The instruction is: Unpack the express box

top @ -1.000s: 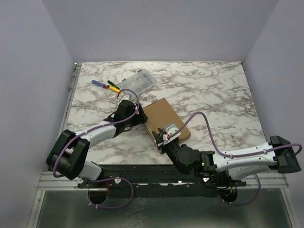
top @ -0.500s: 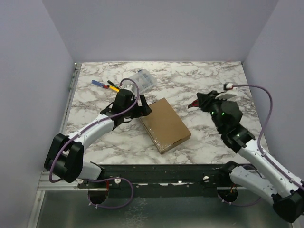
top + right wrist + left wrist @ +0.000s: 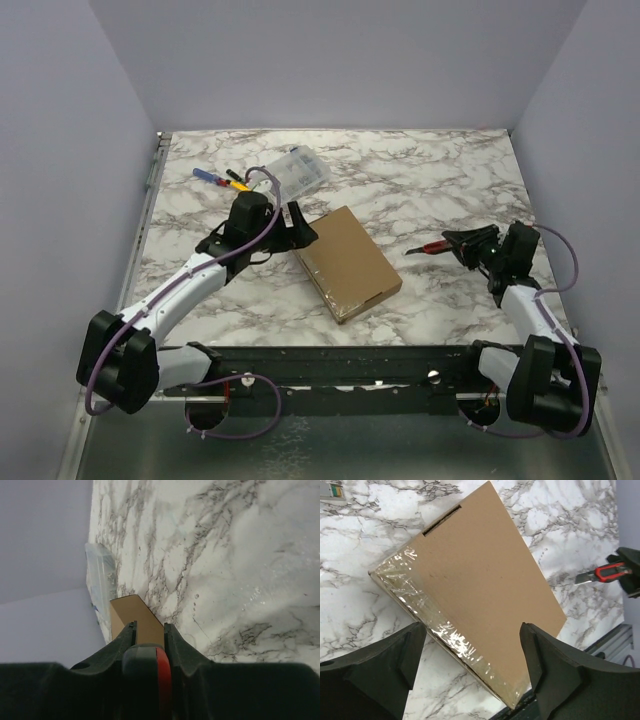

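Observation:
The express box [image 3: 345,262] is a flat brown cardboard mailer lying closed at the middle of the marble table. Clear tape [image 3: 437,627] covers its long side edge. My left gripper [image 3: 297,224] is open at the box's far left corner; in the left wrist view its gripper [image 3: 472,672] spans that taped edge with nothing between the fingers [image 3: 382,662]. My right gripper [image 3: 466,242] is to the right of the box and apart from it, shut on a red and black utility knife [image 3: 432,247]. The knife's handle [image 3: 150,667] fills the jaws of the gripper [image 3: 149,628], with the box [image 3: 131,616] beyond.
A clear plastic compartment case [image 3: 294,170] lies behind the box, with a few coloured pens [image 3: 222,178] to its left. The knife [image 3: 607,572] also shows at the right edge of the left wrist view. Lilac walls close in three sides.
The right arm swung from the box's near edge down and out to the right side of the table, still holding the knife. The left gripper shifted slightly back at the box's far corner.

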`<action>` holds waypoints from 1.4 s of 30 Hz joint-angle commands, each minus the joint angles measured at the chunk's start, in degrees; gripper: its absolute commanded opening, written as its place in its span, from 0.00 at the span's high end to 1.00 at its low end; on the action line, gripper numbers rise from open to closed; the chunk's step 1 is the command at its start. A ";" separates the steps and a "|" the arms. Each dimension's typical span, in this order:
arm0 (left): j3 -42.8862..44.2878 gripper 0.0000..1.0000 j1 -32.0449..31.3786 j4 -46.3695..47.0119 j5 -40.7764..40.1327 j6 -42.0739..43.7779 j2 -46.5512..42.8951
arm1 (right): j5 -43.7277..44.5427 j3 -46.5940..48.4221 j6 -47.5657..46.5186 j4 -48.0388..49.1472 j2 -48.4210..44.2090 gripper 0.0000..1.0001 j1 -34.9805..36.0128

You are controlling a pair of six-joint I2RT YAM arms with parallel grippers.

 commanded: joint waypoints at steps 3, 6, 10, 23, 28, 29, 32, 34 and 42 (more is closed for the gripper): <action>-5.10 0.24 -0.06 0.19 2.15 -9.31 -4.63 | 3.09 -1.58 11.07 4.91 5.53 0.99 -1.01; -8.03 0.27 -0.94 1.67 -0.05 -13.17 -6.67 | 9.89 -1.70 15.91 7.73 9.05 0.99 -0.92; -12.48 0.28 -2.11 6.08 -0.91 -18.35 -8.94 | 15.22 1.14 20.58 12.17 17.79 0.95 0.13; -16.82 0.32 -5.39 11.27 -3.51 -24.29 -9.43 | 15.75 7.51 23.30 9.57 30.02 0.68 2.26; -16.30 0.32 -5.63 11.74 -2.39 -24.18 -7.16 | 15.93 6.01 20.04 7.14 28.17 0.21 2.70; -16.22 0.32 -5.77 11.82 -2.31 -24.30 -6.73 | 15.47 5.58 19.15 7.16 27.96 0.14 2.81; -16.27 0.31 -6.22 12.42 -1.90 -24.37 -5.66 | 14.41 4.72 15.56 5.85 26.93 0.01 3.20; -16.29 0.31 -6.51 12.71 -1.63 -24.13 -5.05 | 14.67 4.41 12.29 4.07 25.29 0.00 3.67; -17.41 0.35 -6.89 12.47 -4.56 -24.52 -5.33 | 19.26 5.56 -7.95 -5.12 17.33 0.01 12.70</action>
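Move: The utility knife, still gripped in the right hand, is bound for bare table about 5 cm ahead, 2 cm to the right and 10 cm below that hand. The taped box's middle lies some 24 cm to this hand's left and 4 cm back, about 8 cm lower. From the left hand, the box's middle is roughly 11 cm right, 5 cm back and 11 cm below; the clear plastic case is about 24 cm ahead, 4 cm left and 12 cm below. The knife is lowered to the bare table right of the box, the right hand sinking about 9 cm while going forward and slightly right, turning clockwise and tipping down. Its fingers open wide to let go, then it lifts slightly and eases back and left. Meanwhile the empty left hand draws back and down about 5 cm each towards the box's taped side, tipping down, its fingers narrowing but still open. ##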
